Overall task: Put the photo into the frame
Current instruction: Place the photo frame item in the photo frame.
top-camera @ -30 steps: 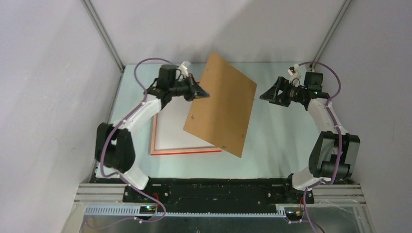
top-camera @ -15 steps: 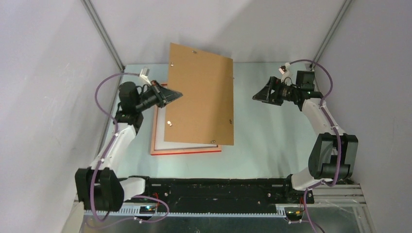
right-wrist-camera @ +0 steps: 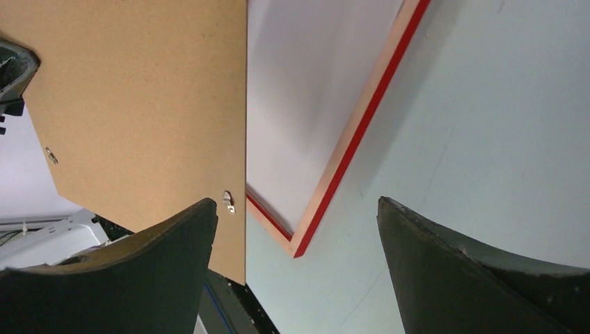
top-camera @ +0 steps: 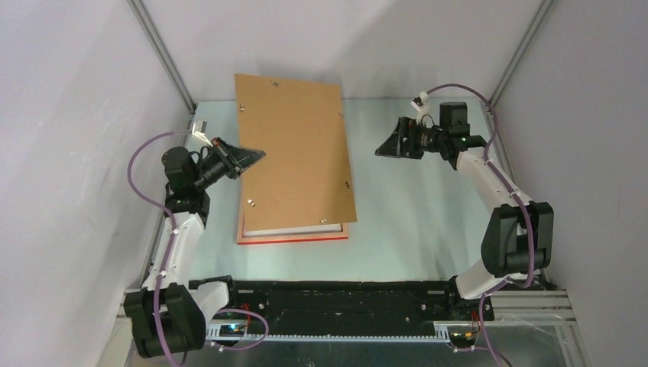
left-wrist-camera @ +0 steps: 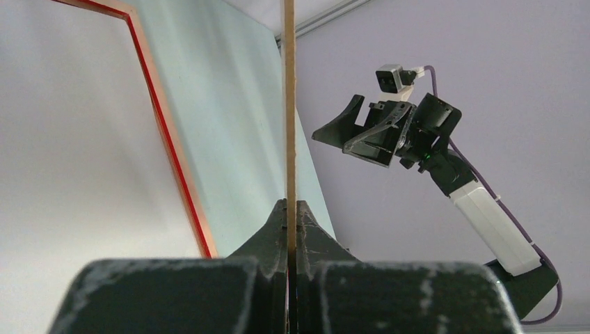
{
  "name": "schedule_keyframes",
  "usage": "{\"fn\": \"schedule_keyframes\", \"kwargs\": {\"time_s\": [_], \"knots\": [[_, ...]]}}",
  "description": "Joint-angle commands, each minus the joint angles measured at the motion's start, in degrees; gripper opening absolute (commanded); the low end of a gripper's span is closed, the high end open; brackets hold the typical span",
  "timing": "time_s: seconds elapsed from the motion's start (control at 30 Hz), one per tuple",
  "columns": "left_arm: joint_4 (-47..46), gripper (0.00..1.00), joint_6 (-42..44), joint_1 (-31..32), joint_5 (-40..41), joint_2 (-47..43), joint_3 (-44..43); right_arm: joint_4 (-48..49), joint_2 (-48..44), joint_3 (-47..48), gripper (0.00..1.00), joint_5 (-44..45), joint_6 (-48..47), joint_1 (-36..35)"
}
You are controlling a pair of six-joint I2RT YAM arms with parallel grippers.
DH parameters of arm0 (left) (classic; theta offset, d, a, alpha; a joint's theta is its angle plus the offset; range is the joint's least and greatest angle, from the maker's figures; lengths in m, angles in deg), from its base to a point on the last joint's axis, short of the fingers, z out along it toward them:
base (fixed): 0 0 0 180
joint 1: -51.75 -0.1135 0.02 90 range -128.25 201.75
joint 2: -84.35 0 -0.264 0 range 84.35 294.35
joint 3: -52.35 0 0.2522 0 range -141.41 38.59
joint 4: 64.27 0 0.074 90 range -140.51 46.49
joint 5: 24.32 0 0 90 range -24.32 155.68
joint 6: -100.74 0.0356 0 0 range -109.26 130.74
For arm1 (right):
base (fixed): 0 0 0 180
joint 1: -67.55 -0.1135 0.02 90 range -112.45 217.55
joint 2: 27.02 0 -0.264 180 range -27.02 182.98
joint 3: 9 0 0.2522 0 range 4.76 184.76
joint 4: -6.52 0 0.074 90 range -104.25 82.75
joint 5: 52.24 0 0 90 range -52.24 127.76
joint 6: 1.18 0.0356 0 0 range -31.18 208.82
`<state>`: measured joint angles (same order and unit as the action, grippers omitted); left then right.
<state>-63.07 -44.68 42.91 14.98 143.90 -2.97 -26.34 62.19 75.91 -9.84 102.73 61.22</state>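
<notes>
The frame (top-camera: 292, 239) lies flat on the pale table with its orange-pink back up and a red edge showing; it appears again in the right wrist view (right-wrist-camera: 348, 149). Inside it lies the photo (right-wrist-camera: 313, 90), plain white back up, mostly covered in the top view. My left gripper (top-camera: 258, 156) (left-wrist-camera: 290, 203) is shut on the left edge of the brown backing board (top-camera: 294, 153), which hangs tilted over the frame. The board (left-wrist-camera: 288, 104) shows edge-on between the jaws. My right gripper (top-camera: 380, 145) (right-wrist-camera: 296, 202) stands open and empty to the right of the board.
Small metal clips (right-wrist-camera: 227, 202) sit along the board's edges. Grey enclosure walls (top-camera: 84, 153) close in on the left, back and right. A black rail (top-camera: 344, 298) with both arm bases runs along the near edge.
The left arm has swung the backing board leftwards, turning it until it hangs lengthwise over the frame. The right gripper has shifted left towards the board, still open.
</notes>
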Motion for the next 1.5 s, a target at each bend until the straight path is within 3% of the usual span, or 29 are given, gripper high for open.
{"fn": "schedule_keyframes", "kwargs": {"time_s": [0.0, 0.47, 0.87, 1.47], "knots": [[-6.61, 0.0, -1.7, -1.4, -3.08, 0.24, -0.96, 1.39, 2.16, 4.99, 0.89, 2.26, -0.3, -2.37], [-5.84, 0.0, 2.45, -4.14, -4.97, 11.44, -2.15, 2.04, 9.02, 9.51, 0.89, 4.73, 1.65, -7.88], [3.44, 0.0, 12.88, -6.78, -6.32, 19.95, -5.47, 2.33, 11.02, 9.64, 0.89, 5.99, 1.38, -8.6], [4.78, 0.0, 14.43, -7.59, -8.85, 26.87, -10.49, 0.4, 11.59, 9.22, 0.88, 6.64, 0.16, -8.76]]}}
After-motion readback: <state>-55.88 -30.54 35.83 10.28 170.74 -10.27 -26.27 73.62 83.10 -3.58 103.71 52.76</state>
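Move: The left hand holds the brown backing board near the middle of its left edge. The frame's middle lies about 8 cm ahead of this hand, 6 cm right and 26 cm below, with the white sheet already lying in it. The open right hand has the board's middle some 26 cm to its left, 4 cm back and 5 cm higher; the frame's middle is 28 cm left, 2 cm ahead and 20 cm below. Left hand lowers the still-pinched board about 12 cm towards the frame, easing forward-left; open right comes 5 cm left. ##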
